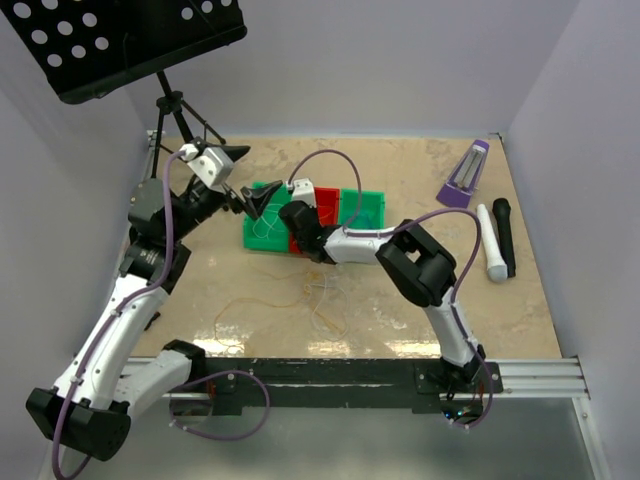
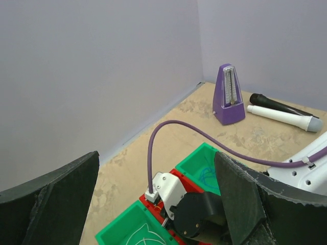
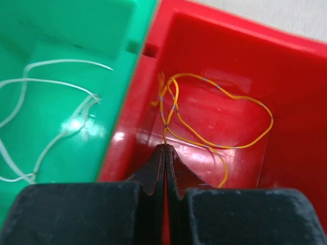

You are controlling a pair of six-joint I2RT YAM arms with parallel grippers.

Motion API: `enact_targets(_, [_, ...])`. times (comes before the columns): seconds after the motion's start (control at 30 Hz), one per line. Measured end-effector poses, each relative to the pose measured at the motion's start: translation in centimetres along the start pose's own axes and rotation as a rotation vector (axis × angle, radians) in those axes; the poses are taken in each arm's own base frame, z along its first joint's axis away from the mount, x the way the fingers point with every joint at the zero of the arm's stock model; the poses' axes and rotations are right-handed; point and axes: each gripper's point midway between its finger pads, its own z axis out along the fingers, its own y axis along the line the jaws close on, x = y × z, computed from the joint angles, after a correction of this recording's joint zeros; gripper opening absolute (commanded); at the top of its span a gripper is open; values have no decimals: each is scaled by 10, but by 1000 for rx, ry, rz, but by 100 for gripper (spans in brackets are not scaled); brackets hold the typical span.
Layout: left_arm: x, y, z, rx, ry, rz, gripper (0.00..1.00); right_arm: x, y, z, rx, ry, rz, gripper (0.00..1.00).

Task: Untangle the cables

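Observation:
Three bins stand in a row: a green bin (image 1: 262, 232), a red bin (image 1: 326, 200) and another green bin (image 1: 364, 207). My right gripper (image 3: 166, 147) reaches down into the red bin (image 3: 286, 102), shut on one end of the thin yellow-orange cable (image 3: 225, 147), which loops over the bin floor. A white cable (image 3: 51, 81) lies in the green bin (image 3: 76, 30) beside it. A blue-teal cable (image 2: 207, 176) lies in the far green bin (image 2: 196, 158). My left gripper (image 1: 250, 178) hovers open over the left bin, holding nothing. Thin pale cords (image 1: 305, 292) lie loose on the table.
A purple metronome (image 1: 464, 175) stands at the back right. A white microphone (image 1: 490, 245) and a black microphone (image 1: 504, 235) lie near the right edge. A black music stand (image 1: 120, 40) rises at the back left.

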Motion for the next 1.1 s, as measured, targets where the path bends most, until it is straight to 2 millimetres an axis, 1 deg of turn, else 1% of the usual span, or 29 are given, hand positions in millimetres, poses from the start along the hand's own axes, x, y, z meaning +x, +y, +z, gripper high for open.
enact_targets(0.1, [-1, 0, -1, -3, -3, 2, 99, 15, -9, 5, 2, 58, 31, 0])
enact_targets(0.2, [3, -1, -3, -4, 2, -1, 99, 18, -20, 12, 12, 78, 80, 0])
enact_targets(0.27, [6, -1, -3, -3, 4, -3, 99, 20, -25, 15, 19, 91, 104, 8])
enact_targets(0.33, [8, -2, -3, -3, 9, -6, 99, 20, -26, 16, 12, 97, 126, 22])
enact_targets(0.4, [8, -2, -3, -2, 9, -5, 99, 18, -25, 15, 6, 101, 139, 34])
enact_targets(0.47, [7, -2, -3, -2, 6, -4, 99, 15, -24, 10, -7, 109, 149, 41])
enact_targets(0.53, [7, -3, -3, 2, 4, -3, 99, 3, -24, 2, -17, 105, 157, 45])
enact_targets(0.57, [7, -3, -3, 5, 5, -2, 98, -7, -24, -4, -25, 95, 165, 47])
enact_targets(0.63, [8, -4, -3, 13, 9, 1, 98, -35, -24, -18, -50, 56, 195, 50])
enact_targets(0.7, [11, -4, -3, 16, 21, 5, 97, -69, -25, -34, -76, 2, 236, 50])
enact_targets(0.73, [11, -4, -3, 16, 28, 11, 97, -84, -26, -43, -87, -24, 255, 52])
enact_targets(0.77, [11, -3, -2, 16, 33, 14, 99, -99, -27, -51, -97, -49, 274, 53])
enact_targets(0.83, [9, -2, -3, 16, 40, 24, 100, -121, -30, -67, -116, -86, 308, 53])
enact_targets(0.87, [8, -2, -3, 17, 41, 33, 100, -128, -32, -73, -122, -97, 319, 53])
enact_targets(0.93, [7, -2, -3, 20, 41, 42, 100, -133, -37, -83, -125, -103, 330, 52])
enact_targets(0.97, [8, -3, -4, 27, 46, 51, 100, -131, -40, -88, -124, -100, 332, 52])
enact_targets(1.03, [13, -10, -5, 70, 63, 63, 100, -119, -49, -95, -116, -80, 327, 50])
enact_targets(1.1, [22, -24, -8, 156, 86, 89, 100, -100, -58, -104, -108, -49, 316, 50])
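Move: The right hand, shut on the yellow cable, is at the red bin's left side; the bin's middle is about 4 cm back, 3 cm right and 4 cm below. The left green bin with the white cable is some 8 cm left and 4 back, the right green bin about 14 right and 5 back. From the idle left hand the red bin is roughly 9 cm ahead, 10 right and 38 below. The right hand dips rightward about 3 cm, opens off the yellow cable, rises some 18 cm, then draws back. ##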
